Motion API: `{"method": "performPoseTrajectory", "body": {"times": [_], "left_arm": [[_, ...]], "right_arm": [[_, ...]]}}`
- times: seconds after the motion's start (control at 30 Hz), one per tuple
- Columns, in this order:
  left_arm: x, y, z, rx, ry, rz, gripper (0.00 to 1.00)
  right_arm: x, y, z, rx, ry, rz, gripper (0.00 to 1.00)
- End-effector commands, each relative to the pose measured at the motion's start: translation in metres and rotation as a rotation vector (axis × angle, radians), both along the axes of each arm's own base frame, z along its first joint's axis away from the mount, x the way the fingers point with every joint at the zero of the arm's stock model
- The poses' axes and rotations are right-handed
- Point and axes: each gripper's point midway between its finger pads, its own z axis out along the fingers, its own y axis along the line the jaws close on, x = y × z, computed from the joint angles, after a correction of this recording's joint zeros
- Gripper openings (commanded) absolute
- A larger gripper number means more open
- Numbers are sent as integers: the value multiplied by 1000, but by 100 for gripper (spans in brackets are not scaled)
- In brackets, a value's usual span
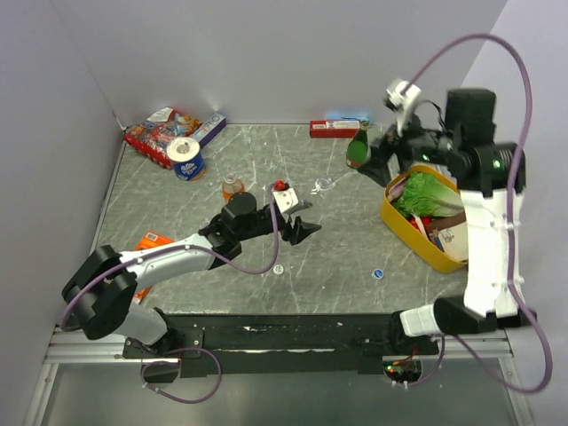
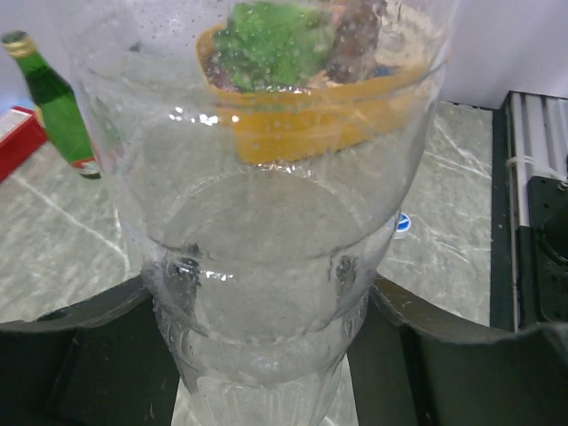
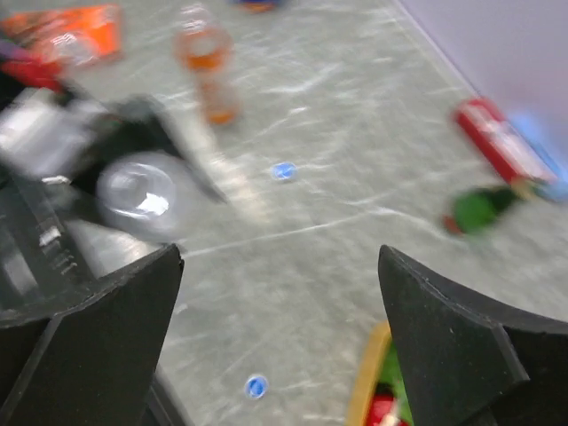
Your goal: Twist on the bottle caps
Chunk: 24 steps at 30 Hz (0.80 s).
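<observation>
A clear empty bottle (image 2: pixel 266 177) stands upright between the fingers of my left gripper (image 2: pixel 262 302), which is shut on its lower part. Its open mouth (image 1: pixel 324 185) shows from above, just past my left gripper (image 1: pixel 303 228). The small orange drink bottle (image 1: pixel 232 186) stands apart to the left, blurred in the right wrist view (image 3: pixel 206 71). A blue cap (image 1: pixel 378 274) and a pale cap (image 1: pixel 279 268) lie on the table. Two blue caps (image 3: pixel 283 170) (image 3: pixel 256 385) show below my right gripper (image 3: pixel 280 257), which hangs open and empty beside the green bottle (image 1: pixel 358 146).
A yellow basket (image 1: pixel 390 209) holding lettuce sits at the right. At the back lie a red box (image 1: pixel 333 129), a blue-and-white tub (image 1: pixel 186 160) and snack packets (image 1: pixel 160 133). An orange packet (image 1: pixel 153 241) lies by the left arm.
</observation>
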Motion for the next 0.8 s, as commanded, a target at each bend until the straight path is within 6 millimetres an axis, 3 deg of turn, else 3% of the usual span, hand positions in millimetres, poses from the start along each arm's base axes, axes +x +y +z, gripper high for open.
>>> {"method": "performPoseTrajectory", "body": {"times": [0.0,0.03,0.1,0.13,0.17,0.2,0.23,0.3,0.33,0.37,0.4,0.47,0.6,0.77], "left_arm": [[-2,11,31,-52,-97,34,1],[-3,14,36,-55,-122,39,1],[-3,19,35,-50,-131,55,1],[-4,22,39,-54,-133,64,1],[-4,24,38,-49,-129,74,1],[-1,28,39,-47,-124,99,1],[-2,30,41,-55,-111,105,1],[-3,32,38,-43,-89,107,1],[-4,33,39,-49,-70,108,1],[-5,34,38,-49,-54,108,1],[-6,34,37,-50,-42,108,1],[-7,33,38,-51,-18,100,1],[-10,31,34,-46,42,96,1],[-9,28,33,-36,75,93,1]], "right_arm": [[0,-28,-26,-145,-105,-25,99],[-4,-30,-57,-188,-30,13,98],[-26,-35,-101,-294,70,148,88],[-41,-38,-134,-344,158,233,85],[-63,-47,-158,-442,195,397,75],[-67,-49,-170,-468,204,440,73],[-75,-61,-201,-550,229,518,72],[-75,-72,-219,-664,87,582,74],[-83,-81,-253,-736,55,679,75],[-86,-83,-258,-789,-44,703,77],[-88,-86,-286,-826,-79,752,76],[-89,-85,-302,-878,-193,838,77],[-104,-83,-341,-844,-133,952,74],[-96,-87,-367,-841,-55,970,69]]}}
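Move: The blue cap I want lies on the table well below my right hand, about 41 cm down, some 11 cm back and 6 cm to its right. The yellow box is 16 cm farther out than that cap and 19 cm to the right of it. The green bottle stands about 24 cm ahead of my right hand, 4 cm right and 33 cm lower. From my left hand, the cap is roughly 17 cm right, 8 cm back and 22 cm down. I dive my empty right hand away from the clear bottle towards the near blue cap, about 35 cm down, then also back some 12 cm and rightward, swinging the fingers from forward-left to nearly straight down. They narrow from wide open to roughly three quarters, touching nothing yet. My left hand keeps the clear bottle gripped, drawing it about 3 cm left, rising and then sinking a little. ##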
